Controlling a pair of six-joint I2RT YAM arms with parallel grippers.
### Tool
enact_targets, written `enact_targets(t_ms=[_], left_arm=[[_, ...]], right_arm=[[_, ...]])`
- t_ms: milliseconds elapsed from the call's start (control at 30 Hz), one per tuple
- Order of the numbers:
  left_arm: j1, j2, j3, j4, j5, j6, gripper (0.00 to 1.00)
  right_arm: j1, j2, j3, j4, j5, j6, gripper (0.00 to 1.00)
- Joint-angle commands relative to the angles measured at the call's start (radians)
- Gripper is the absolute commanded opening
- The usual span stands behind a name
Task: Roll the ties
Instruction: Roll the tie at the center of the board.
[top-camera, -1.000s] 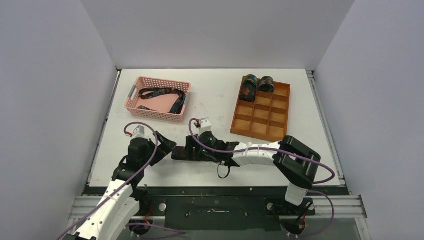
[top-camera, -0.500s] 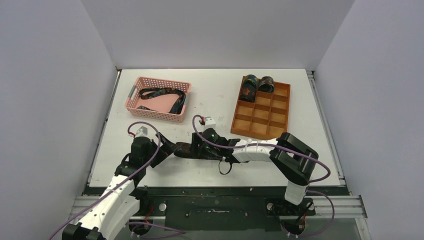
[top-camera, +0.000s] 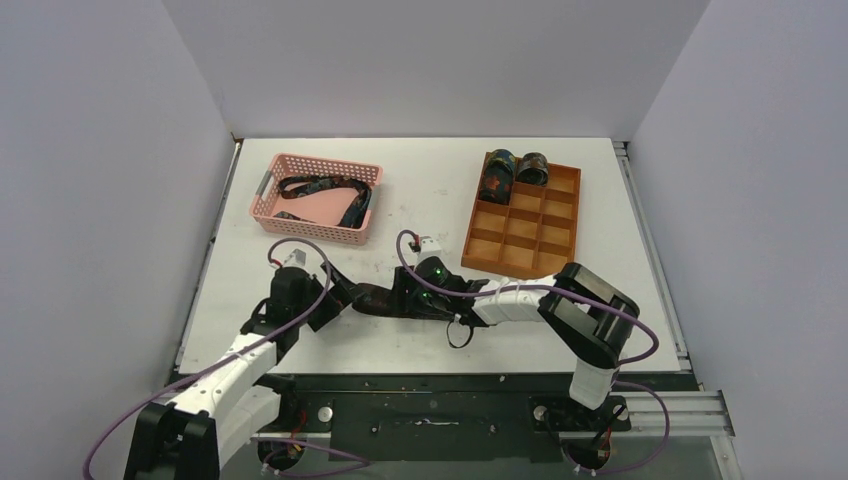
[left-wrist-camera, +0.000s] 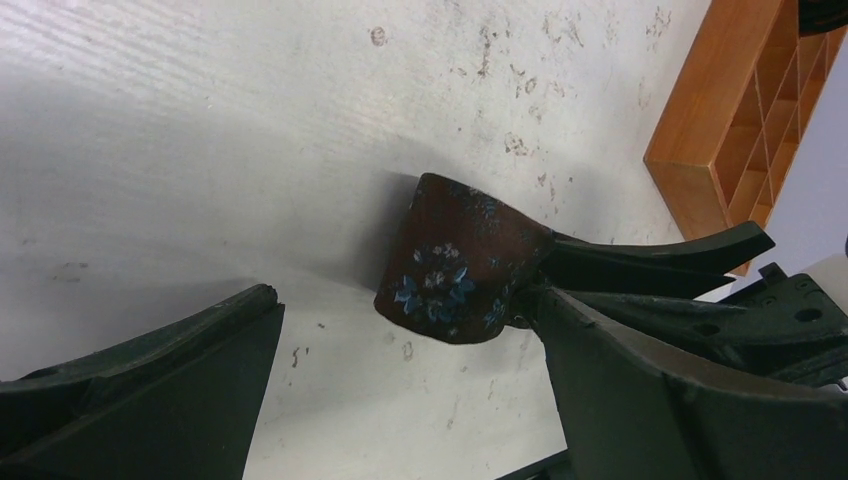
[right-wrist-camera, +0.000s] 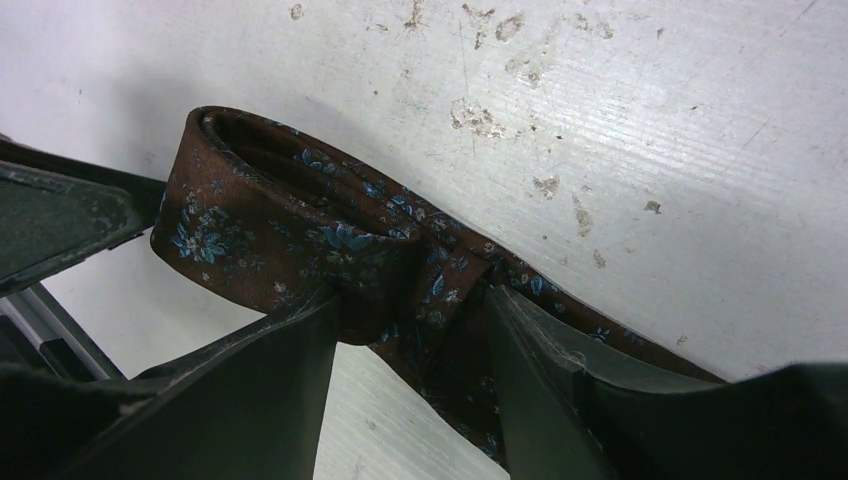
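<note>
A dark brown tie (top-camera: 373, 298) with small blue flowers lies on the white table between my two grippers. Its end is folded over into a loop (right-wrist-camera: 250, 200). My right gripper (right-wrist-camera: 410, 295) is part open around the bunched fabric just behind that loop, not yet pinching it. My left gripper (left-wrist-camera: 400, 300) stands wide open at the folded end (left-wrist-camera: 455, 265), its fingers either side and not touching. In the top view the left gripper (top-camera: 340, 297) and right gripper (top-camera: 402, 298) face each other across the tie.
A pink basket (top-camera: 300, 225) at the back left holds an unrolled tie (top-camera: 330, 188). A wooden compartment tray (top-camera: 540, 235) at the back right holds three rolled ties (top-camera: 497, 175) (top-camera: 532, 167) in its far cells. Its corner (left-wrist-camera: 700, 130) shows in the left wrist view.
Both grippers and the tie have shifted a little to the right. The right gripper's fingers have narrowed around the tie.
</note>
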Motion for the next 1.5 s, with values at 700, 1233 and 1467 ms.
enact_targets(t_ms=[700, 1233, 1467], left_arm=[[0.065, 0.363, -0.075, 0.636, 0.342, -0.075, 0.76], [0.046, 0.388, -0.084, 0.679, 0.353, -0.073, 0.32], [-0.004, 0.339, -0.067, 0.574, 0.281, -0.013, 0.0]], right_arm=[[-0.078, 0.062, -0.125, 0.146, -0.131, 0.025, 0.53], [-0.078, 0.063, -0.131, 0.161, -0.141, 0.029, 0.51], [-0.076, 0.027, -0.133, 0.134, -0.131, 0.041, 0.56]])
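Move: The folded bundle of the tie lies some 6 cm right of the open left hand, about 1 cm ahead and 2 cm lower. From the right hand, whose fingers already straddle the tie, its middle is about 4 cm left, level fore and aft and 1 cm lower. The pink basket sits roughly 22 cm ahead and 10 cm left of the left hand; the wooden tray some 18 cm ahead and 27 cm right of the right hand. Left hand moves about 5 cm right and slightly forward, fingers closing to pinch the folded tie's left end. ##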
